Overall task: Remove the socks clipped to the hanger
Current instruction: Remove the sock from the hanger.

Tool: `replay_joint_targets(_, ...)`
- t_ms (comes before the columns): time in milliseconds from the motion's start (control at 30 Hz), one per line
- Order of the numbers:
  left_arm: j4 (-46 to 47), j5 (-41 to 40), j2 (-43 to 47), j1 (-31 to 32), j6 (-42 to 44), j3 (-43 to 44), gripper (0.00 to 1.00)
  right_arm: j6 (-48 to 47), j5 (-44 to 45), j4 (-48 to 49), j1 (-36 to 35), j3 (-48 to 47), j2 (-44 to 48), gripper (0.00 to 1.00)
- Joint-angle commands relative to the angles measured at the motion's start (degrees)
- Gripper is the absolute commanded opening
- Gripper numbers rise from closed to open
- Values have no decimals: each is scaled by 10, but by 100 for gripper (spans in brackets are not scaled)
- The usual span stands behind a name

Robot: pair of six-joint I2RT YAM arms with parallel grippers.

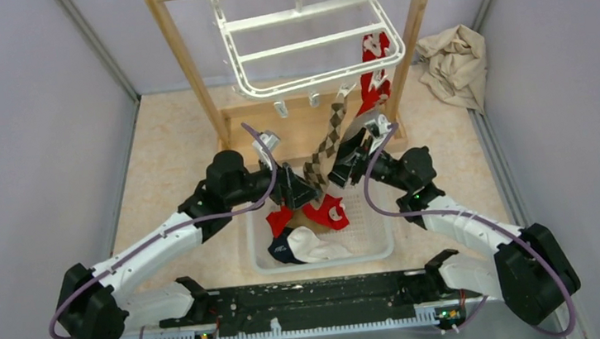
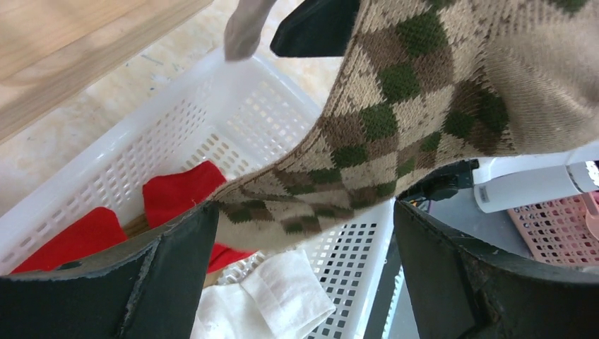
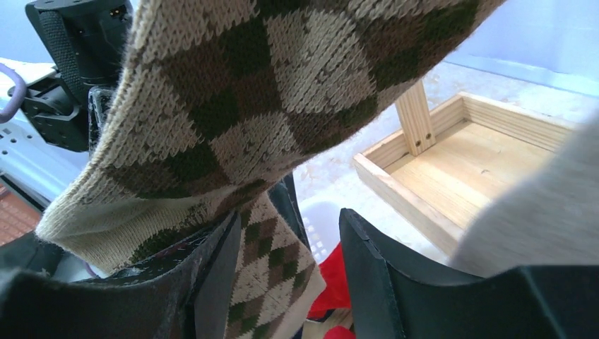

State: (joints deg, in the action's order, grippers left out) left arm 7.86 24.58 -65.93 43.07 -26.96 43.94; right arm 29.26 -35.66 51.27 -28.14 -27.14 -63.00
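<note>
The white hanger (image 1: 309, 44) hangs from the wooden frame. A red sock with white trim (image 1: 374, 71) is clipped at its right corner. A tan argyle sock (image 1: 328, 138) hangs slanted from a front clip, down toward the basket. My left gripper (image 1: 297, 188) is wide open at that sock's lower end. In the left wrist view the sock (image 2: 395, 106) lies across the left gripper (image 2: 305, 206), touching one finger. My right gripper (image 1: 350, 163) stands partly open beside the sock's middle. The sock (image 3: 233, 106) drapes over the left finger of the right gripper (image 3: 289, 215), which has a gap between its fingers.
A white perforated basket (image 1: 370, 237) below the grippers holds red socks (image 1: 326, 211), a navy one and a cream one (image 1: 317, 247). The wooden frame (image 1: 188, 72) has a wooden base tray (image 3: 459, 155). A crumpled beige cloth (image 1: 452, 59) lies at the back right.
</note>
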Motion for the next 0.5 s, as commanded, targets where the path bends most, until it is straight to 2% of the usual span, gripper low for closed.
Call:
replay_joint_targets(0, 75, 42, 27, 6, -10, -21, 99, -6, 12, -5, -17, -36, 28, 54)
replay_joint_targets(133, 96, 53, 40, 6, -21, -30, 99, 6, 10, -3, -26, -48, 30, 54)
replay_joint_targets(200, 103, 60, 45, 7, -25, -30, 91, 7, 9, -9, -34, -58, 30, 54)
replay_joint_targets(367, 101, 82, 45, 7, -27, -16, 54, -7, 22, -70, -44, -85, 37, 56)
replay_joint_targets(467, 97, 92, 49, 7, -31, -11, 20, -23, 43, -132, -44, -97, 50, 56)
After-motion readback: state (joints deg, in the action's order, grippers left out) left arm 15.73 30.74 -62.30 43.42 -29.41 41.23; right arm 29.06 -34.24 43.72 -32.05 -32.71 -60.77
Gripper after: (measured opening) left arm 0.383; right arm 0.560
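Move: The checkered sock's foot hangs in front of the left hand's wide-open fingertips, about 4 cm to its right, 1 cm farther out and near its height. The clip holding the sock is some 15 cm ahead, 10 cm to the right and 13 cm above; the red sock in the bin lies about 2 cm ahead, 5 cm right and 18 cm below. From the right hand, the checkered sock's foot is about 4 cm left, 2 cm back and 4 cm lower. Rising and drawing back some 4 cm, fingertips tipping up and swinging slightly clockwise by about 10 degrees in all, the left hand closes from wide open to pinch the checkered sock's hanging foot. The right hand, half open and still against the sock, lifts about 3 cm while edging left and slightly back. ##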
